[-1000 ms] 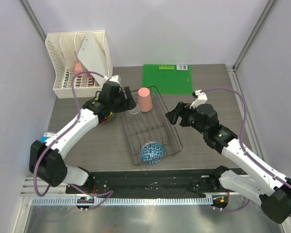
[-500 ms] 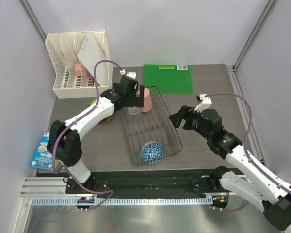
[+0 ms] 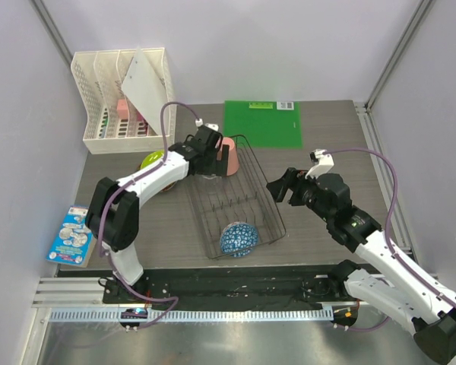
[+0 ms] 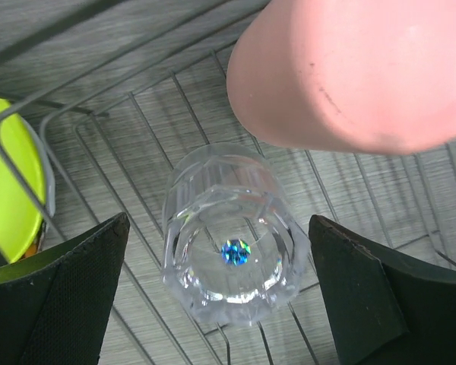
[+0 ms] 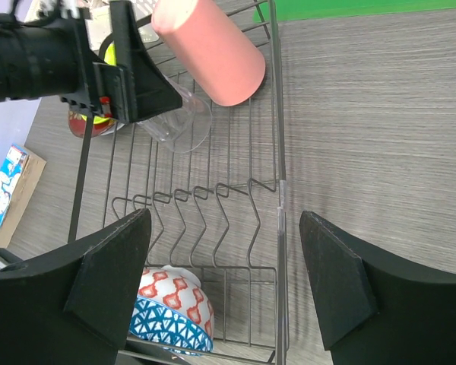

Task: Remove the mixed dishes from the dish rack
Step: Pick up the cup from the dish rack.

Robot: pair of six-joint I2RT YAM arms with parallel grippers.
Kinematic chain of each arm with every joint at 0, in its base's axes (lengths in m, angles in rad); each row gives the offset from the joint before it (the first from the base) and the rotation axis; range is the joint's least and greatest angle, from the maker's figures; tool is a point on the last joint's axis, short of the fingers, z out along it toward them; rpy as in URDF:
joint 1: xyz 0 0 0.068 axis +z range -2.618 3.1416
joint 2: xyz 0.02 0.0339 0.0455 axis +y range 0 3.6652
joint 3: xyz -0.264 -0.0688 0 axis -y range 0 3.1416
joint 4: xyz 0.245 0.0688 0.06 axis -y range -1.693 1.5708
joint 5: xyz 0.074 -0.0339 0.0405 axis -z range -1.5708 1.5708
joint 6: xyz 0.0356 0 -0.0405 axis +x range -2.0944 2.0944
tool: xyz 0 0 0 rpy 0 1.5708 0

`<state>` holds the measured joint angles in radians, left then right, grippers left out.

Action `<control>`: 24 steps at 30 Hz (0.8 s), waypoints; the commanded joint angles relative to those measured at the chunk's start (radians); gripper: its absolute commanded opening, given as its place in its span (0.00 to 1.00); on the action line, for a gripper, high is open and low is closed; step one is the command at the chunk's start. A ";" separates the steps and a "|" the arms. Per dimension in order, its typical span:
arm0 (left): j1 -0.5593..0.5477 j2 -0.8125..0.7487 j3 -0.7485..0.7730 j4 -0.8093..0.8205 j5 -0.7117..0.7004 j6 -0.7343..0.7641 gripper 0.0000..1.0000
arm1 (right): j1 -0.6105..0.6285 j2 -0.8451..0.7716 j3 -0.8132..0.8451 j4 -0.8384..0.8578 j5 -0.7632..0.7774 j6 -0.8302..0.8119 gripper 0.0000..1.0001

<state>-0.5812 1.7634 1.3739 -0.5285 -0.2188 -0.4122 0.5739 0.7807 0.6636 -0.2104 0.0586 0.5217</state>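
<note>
The dark wire dish rack [image 3: 273,199] lies mid-table. At its far end stands an upturned salmon-pink cup [image 3: 228,156], with a clear glass tumbler [image 3: 210,179] beside it. The blue-and-white patterned bowl [image 3: 239,238] rests at the near end. My left gripper [image 3: 213,157] hangs open over the tumbler [image 4: 229,251]; its fingers [image 4: 68,296] straddle the glass without touching, and the cup [image 4: 357,68] is just beyond. A yellow-green plate [image 3: 151,160] lies on the table left of the rack. My right gripper [image 5: 232,281] is open above the rack's right rim [image 5: 280,190], with the bowl [image 5: 175,312] below.
A white lattice organizer [image 3: 121,99] holding a leaning white panel stands at the back left. A green board [image 3: 262,123] lies behind the rack. A blue printed packet [image 3: 74,234] lies at the table's left edge.
My left gripper came down over the rack's far end and opened wide above the tumbler. My right gripper shifted slightly and stayed open.
</note>
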 commanded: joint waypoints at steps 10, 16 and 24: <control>0.004 -0.013 -0.049 0.101 0.067 0.009 0.63 | 0.000 -0.028 -0.015 0.016 0.024 0.001 0.84; 0.004 -0.051 -0.042 0.078 0.059 0.013 0.45 | 0.000 -0.029 -0.015 0.017 0.014 0.008 0.84; 0.006 -0.327 -0.003 0.054 0.133 -0.026 0.35 | 0.000 -0.041 -0.005 0.009 0.023 -0.002 0.84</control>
<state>-0.5804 1.6470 1.3251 -0.5087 -0.1448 -0.4149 0.5739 0.7589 0.6456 -0.2180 0.0631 0.5251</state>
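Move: The clear cup sits almost under the open left fingers, its middle about 4 cm below the left hand and 1 cm ahead, 1 cm to the right. From the same hand, the pink cup leans some 6 cm ahead, 5 cm to the right and 2 cm lower; the green plate lies about level, 15 cm to the left and 6 cm below. From the right hand, the clear cup is roughly 12 cm ahead, 18 cm left and 14 cm below. Sink the left gripper about 3 cm around the clear cup while starting to close the fingers, and pinch its sides between the two pads. Ease up as the grip settles, then lift faster, some 6 cm from the lowest point, drawing back about 1 cm towards the base. ##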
